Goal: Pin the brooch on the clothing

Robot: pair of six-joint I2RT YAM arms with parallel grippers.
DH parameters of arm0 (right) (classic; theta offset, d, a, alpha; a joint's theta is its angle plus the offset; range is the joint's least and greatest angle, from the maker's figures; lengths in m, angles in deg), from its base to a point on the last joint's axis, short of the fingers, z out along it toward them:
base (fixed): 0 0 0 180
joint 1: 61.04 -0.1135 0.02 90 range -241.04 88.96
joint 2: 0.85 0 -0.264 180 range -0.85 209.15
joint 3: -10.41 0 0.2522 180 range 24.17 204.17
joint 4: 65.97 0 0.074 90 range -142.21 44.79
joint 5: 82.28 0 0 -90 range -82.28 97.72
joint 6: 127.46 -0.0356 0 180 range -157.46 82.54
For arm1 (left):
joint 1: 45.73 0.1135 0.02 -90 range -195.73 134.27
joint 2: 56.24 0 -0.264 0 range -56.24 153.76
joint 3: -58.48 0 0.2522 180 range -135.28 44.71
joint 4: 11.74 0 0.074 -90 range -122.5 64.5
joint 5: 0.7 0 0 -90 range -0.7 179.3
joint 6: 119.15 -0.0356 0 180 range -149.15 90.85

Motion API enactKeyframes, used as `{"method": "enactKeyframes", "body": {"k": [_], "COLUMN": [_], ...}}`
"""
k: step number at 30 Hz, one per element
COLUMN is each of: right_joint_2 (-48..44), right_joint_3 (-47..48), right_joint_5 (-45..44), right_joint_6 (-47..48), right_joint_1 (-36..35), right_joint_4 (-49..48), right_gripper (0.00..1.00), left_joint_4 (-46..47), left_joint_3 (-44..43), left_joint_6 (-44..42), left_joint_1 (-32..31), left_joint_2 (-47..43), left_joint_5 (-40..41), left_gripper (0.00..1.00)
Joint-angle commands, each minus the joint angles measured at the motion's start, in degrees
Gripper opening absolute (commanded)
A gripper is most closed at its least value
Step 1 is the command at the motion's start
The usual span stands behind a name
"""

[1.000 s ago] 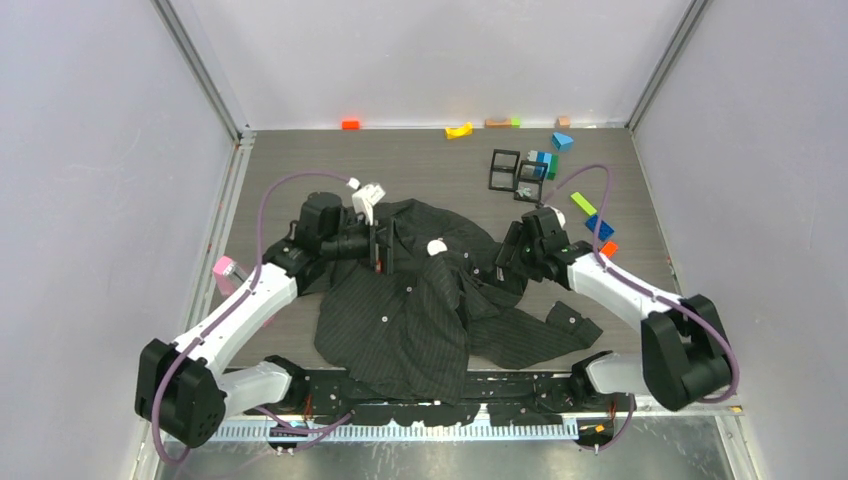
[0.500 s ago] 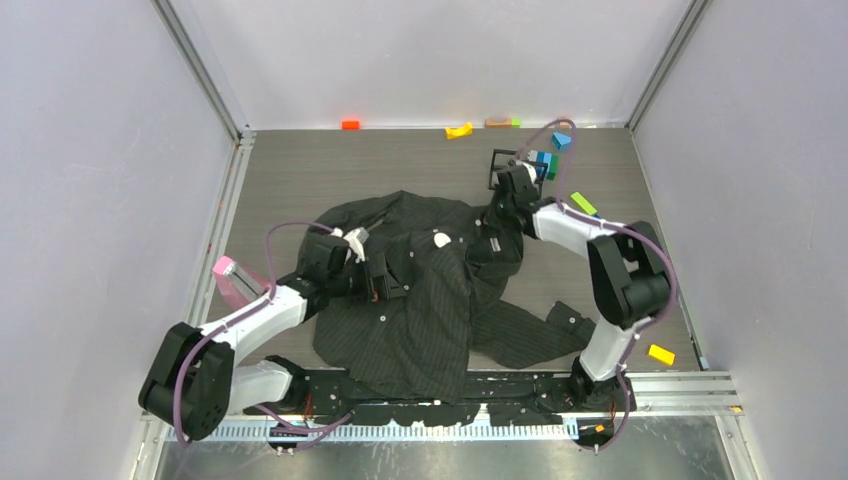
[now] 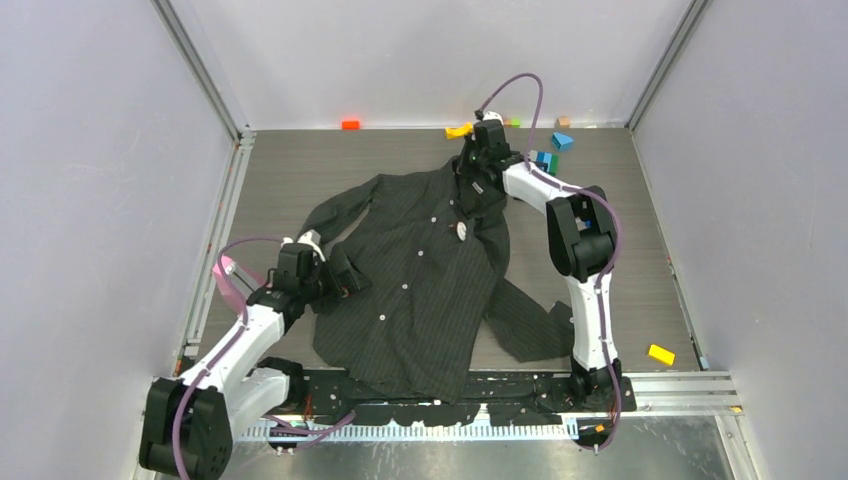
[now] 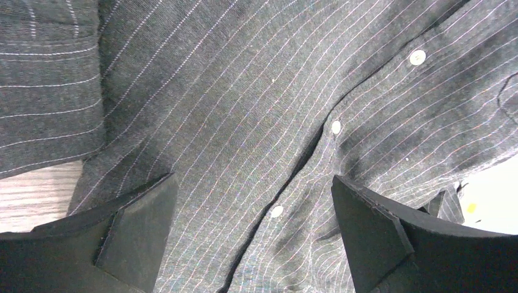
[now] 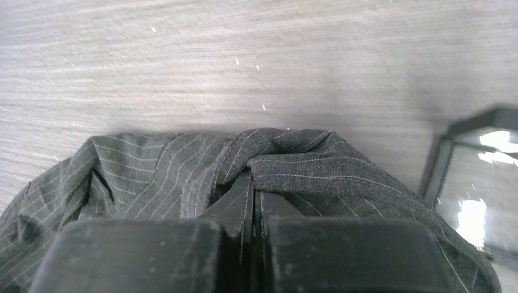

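The clothing, a dark pinstriped shirt [image 3: 410,300] with white buttons, lies spread front-up on the table. A small white round brooch [image 3: 461,231] rests on its chest, loose as far as I can tell. My right gripper [image 3: 472,168] is at the shirt's far edge by the collar. In the right wrist view its jaws [image 5: 253,183] are shut on a fold of the shirt [image 5: 317,168]. My left gripper [image 3: 347,280] hovers open over the shirt's near-left side. Between its wide-apart fingers [image 4: 137,235] I see the button placket [image 4: 276,211].
Coloured blocks lie along the back wall: orange [image 3: 350,124], yellow [image 3: 459,130], blue and green [image 3: 548,158]. A yellow block [image 3: 660,354] sits near the right front. A pink object [image 3: 228,270] lies at the left. A black frame [image 5: 473,131] stands beside the right gripper.
My right gripper shut on the shirt and dragged it toward the back wall, spreading it out. The left gripper drew back toward the near left and stayed open.
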Motion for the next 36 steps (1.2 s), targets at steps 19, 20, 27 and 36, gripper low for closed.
{"method": "enactKeyframes", "body": {"k": [19, 20, 27, 36], "right_joint_2": [1.1, -0.3, -17.2, -29.5], "right_joint_3": [24.8, 23.8, 6.9, -12.9], "right_joint_5": [11.4, 11.1, 3.3, -4.9], "right_joint_6": [8.4, 9.1, 12.3, 14.0], "right_joint_1": [0.1, 0.1, 0.2, 5.1], "right_joint_4": [14.1, 14.8, 20.8, 22.9], "right_gripper": [0.77, 0.78, 0.81, 0.82], "left_joint_4": [-17.0, -17.2, -16.0, -14.2], "left_joint_3": [-24.9, -26.5, -36.2, -39.7], "left_joint_6": [-16.7, -17.8, -24.8, -33.0], "left_joint_1": [3.3, 3.3, 3.3, 3.4], "left_joint_2": [-0.2, 0.5, 4.0, 7.9], "left_joint_5": [0.5, 1.0, 3.1, 8.4], "left_gripper": [1.00, 1.00, 1.00, 1.00]}}
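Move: The right hand already pinches the clothing's collar between its closed fingers. From that hand the white brooch lies about 19 cm back, 1 cm left and 6 cm below; the yellow block on the far edge is some 4 cm ahead and 1 cm left, and the black frames about 4 cm back and 8 cm right, both 6 cm below. From the left hand the collar is roughly 32 cm ahead, 21 cm right and 3 cm higher. Right carries the collar some 5 cm forward-left and up, opens, retreats back-right; open left hand lifts 20 cm. ##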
